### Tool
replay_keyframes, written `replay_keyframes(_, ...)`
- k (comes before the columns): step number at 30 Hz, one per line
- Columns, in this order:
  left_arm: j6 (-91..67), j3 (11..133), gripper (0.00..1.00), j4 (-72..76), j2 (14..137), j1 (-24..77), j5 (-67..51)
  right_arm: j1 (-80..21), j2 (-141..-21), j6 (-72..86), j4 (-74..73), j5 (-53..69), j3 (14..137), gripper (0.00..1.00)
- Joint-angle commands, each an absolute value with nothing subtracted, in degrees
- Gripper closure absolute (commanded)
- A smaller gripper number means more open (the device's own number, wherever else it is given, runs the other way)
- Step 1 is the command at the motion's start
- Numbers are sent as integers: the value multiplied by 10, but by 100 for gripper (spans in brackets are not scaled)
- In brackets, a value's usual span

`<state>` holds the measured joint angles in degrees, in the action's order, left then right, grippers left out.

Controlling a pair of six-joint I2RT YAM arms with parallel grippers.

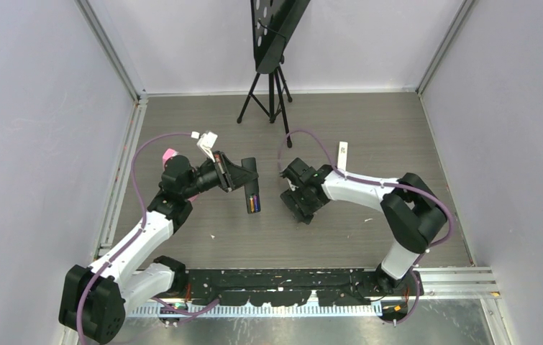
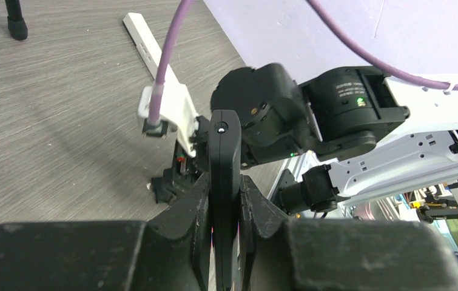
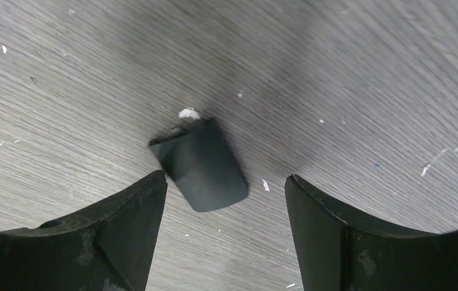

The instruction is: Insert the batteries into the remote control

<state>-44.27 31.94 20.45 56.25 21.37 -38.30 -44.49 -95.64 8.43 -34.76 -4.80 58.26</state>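
My left gripper (image 1: 242, 177) is shut on a black remote control (image 1: 250, 185), held on edge above the table. In the top view its open compartment at the near end shows batteries (image 1: 254, 204), orange-yellow and purple. In the left wrist view the remote (image 2: 224, 151) stands clamped between the fingers (image 2: 190, 206) of the left gripper (image 2: 224, 203). My right gripper (image 3: 225, 189) is open, low over the table. A small black battery cover (image 3: 205, 165) lies flat between and just ahead of its fingertips, touching neither.
A slim white bar (image 1: 343, 154) lies on the table behind the right arm and shows in the left wrist view (image 2: 143, 42). A black tripod (image 1: 272, 93) stands at the back centre. Walls close in the left, right and back sides.
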Motion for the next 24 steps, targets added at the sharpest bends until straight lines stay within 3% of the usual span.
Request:
replay_keyframes(1,-430,326,100,240,558,214,-396,-466,-978,40,-346,-58,607,24)
replay_keyframes(10,-431,328,100,236,557,214,-396,-468,-997,34,-380,-19,620,35)
replay_keyframes(19,-436,329,100,235,551,214,-399,-443,-1022,65,-423,57,628,35)
replay_keyframes(24,-436,326,100,228,545,214,-389,-442,-1032,73,-425,15,630,58)
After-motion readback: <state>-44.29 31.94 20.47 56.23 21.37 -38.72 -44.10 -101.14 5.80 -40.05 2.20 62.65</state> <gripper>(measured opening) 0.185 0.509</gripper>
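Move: The remote's battery cover lies flat on the table almost under the open right fingers, about 2 cm back, 1 cm left and 2 cm below that hand. The white box lies some 18 cm farther out and 11 cm to the right of that hand; the remote held up by the left hand is about 15 cm left, 2 cm back and 21 cm above it. From the left hand, the cover is roughly 14 cm to the right, 3 cm back and 23 cm down. The battery cover is straddled by the right fingers, which shift about 1.5 cm back and 1 cm left while sinking 1 cm, the wrist tilting some 10 degrees. The fingers then close in on its two side edges and touch both, the gripper narrowing from wide open to about half. ##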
